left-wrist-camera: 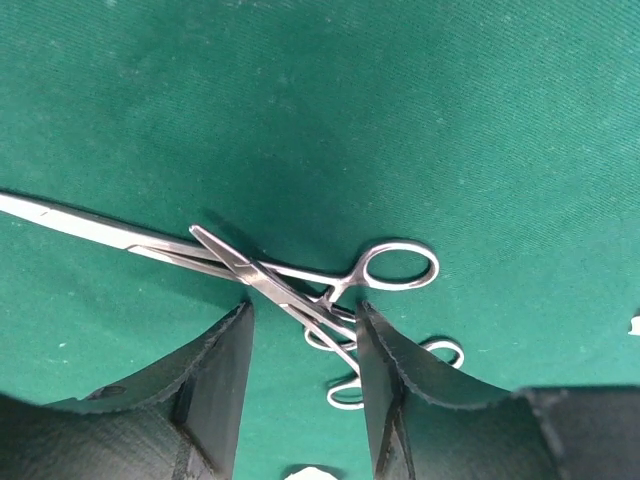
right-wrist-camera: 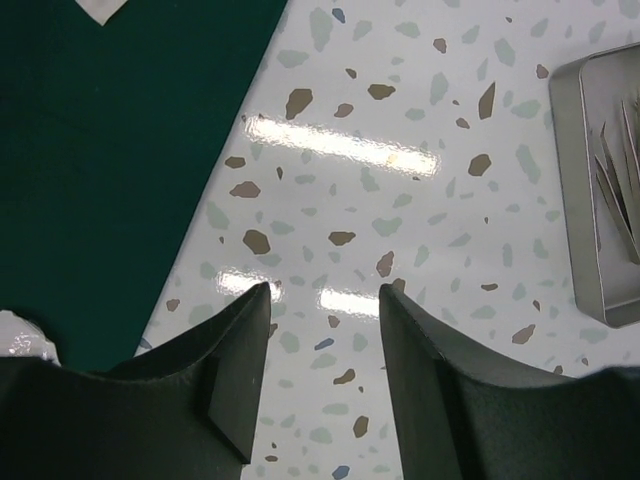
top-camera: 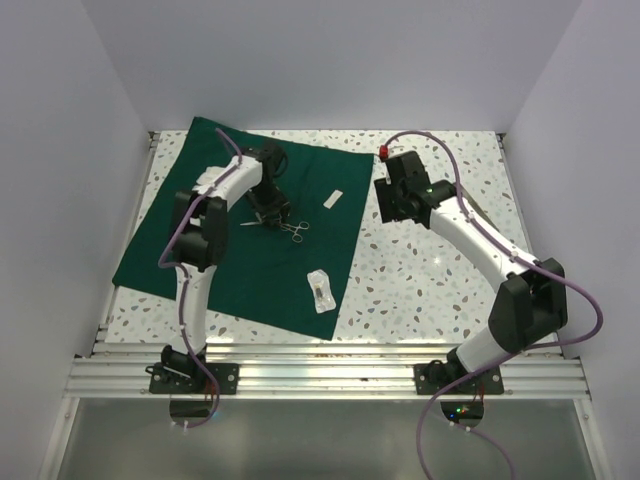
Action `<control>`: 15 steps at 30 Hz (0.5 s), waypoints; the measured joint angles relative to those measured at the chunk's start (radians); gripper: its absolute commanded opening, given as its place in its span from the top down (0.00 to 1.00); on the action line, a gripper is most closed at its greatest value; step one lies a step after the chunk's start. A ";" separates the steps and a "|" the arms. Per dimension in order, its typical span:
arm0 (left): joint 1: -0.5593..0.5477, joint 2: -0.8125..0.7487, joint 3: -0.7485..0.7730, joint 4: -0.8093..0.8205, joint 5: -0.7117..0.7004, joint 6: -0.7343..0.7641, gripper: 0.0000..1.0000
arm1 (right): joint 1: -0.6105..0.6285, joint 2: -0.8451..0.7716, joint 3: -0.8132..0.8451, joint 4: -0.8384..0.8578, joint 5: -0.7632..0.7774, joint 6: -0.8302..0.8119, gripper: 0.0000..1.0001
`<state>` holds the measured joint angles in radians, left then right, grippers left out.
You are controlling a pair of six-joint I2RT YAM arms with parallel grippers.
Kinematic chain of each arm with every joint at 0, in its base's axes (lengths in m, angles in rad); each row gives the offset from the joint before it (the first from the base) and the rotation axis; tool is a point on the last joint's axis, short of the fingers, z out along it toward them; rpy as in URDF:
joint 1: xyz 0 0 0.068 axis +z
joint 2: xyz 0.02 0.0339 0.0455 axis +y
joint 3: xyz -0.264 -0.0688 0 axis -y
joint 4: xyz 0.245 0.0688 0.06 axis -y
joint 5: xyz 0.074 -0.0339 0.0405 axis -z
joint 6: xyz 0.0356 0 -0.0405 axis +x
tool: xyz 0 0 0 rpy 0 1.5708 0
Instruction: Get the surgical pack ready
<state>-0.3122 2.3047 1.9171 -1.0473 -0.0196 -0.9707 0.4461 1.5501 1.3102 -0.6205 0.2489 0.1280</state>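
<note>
The surgical pack, a dark green cloth drape [top-camera: 230, 260], lies spread flat on the left half of the table. On it lie steel scissors [left-wrist-camera: 400, 266] crossed with a steel forceps [left-wrist-camera: 262, 283]; from above the pair shows as crossed steel instruments [top-camera: 290, 229]. My left gripper [left-wrist-camera: 305, 312] hangs low over the crossing, open, a finger on each side; the right finger [left-wrist-camera: 385, 370] stands against the forceps shank. My right gripper [right-wrist-camera: 323, 300] is open and empty above bare table just off the drape's [right-wrist-camera: 110, 150] right edge.
A small white pad [top-camera: 334, 198] and a clear plastic packet [top-camera: 320, 290] also lie on the drape. A shallow metal tray [right-wrist-camera: 578, 200] holding thin steel instruments sits at the right of the right wrist view. White walls enclose the speckled table [top-camera: 420, 270].
</note>
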 measured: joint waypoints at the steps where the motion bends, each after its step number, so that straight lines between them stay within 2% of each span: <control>1: -0.001 0.003 0.000 -0.002 -0.005 -0.004 0.51 | 0.000 0.000 -0.003 0.004 -0.004 -0.001 0.48; 6: -0.001 0.005 0.003 -0.013 -0.021 -0.011 0.61 | 0.000 -0.002 -0.029 0.008 -0.010 -0.001 0.48; 15: -0.002 0.005 0.003 -0.013 -0.023 -0.012 0.88 | 0.000 -0.009 -0.043 0.013 -0.025 -0.005 0.49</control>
<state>-0.3138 2.3096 1.9205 -1.0599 -0.0429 -0.9829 0.4461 1.5414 1.2675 -0.6071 0.2241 0.1230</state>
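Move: The hemostat lying crossed on top has its middle almost at the left hand's fingertips, about 1 cm ahead and 1 cm below, its handles running off to the right between the open fingers. The lower hemostat's middle is some 6 cm to the left and 1 cm ahead. The white strip lies about 9 cm ahead and 13 cm right, the clear pouch roughly 17 cm back and 9 cm right. From the right hand the top hemostat is about 24 cm left, 4 cm ahead and 15 cm lower. Staying practically in place, pointing straight down just over the cloth, the left hand shuts its fingers from about half open to nearly closed, drifting less than 1 cm with hardly any wrist turn. The pads come in from both sides on the top hemostat near its joint and pinch it there. ##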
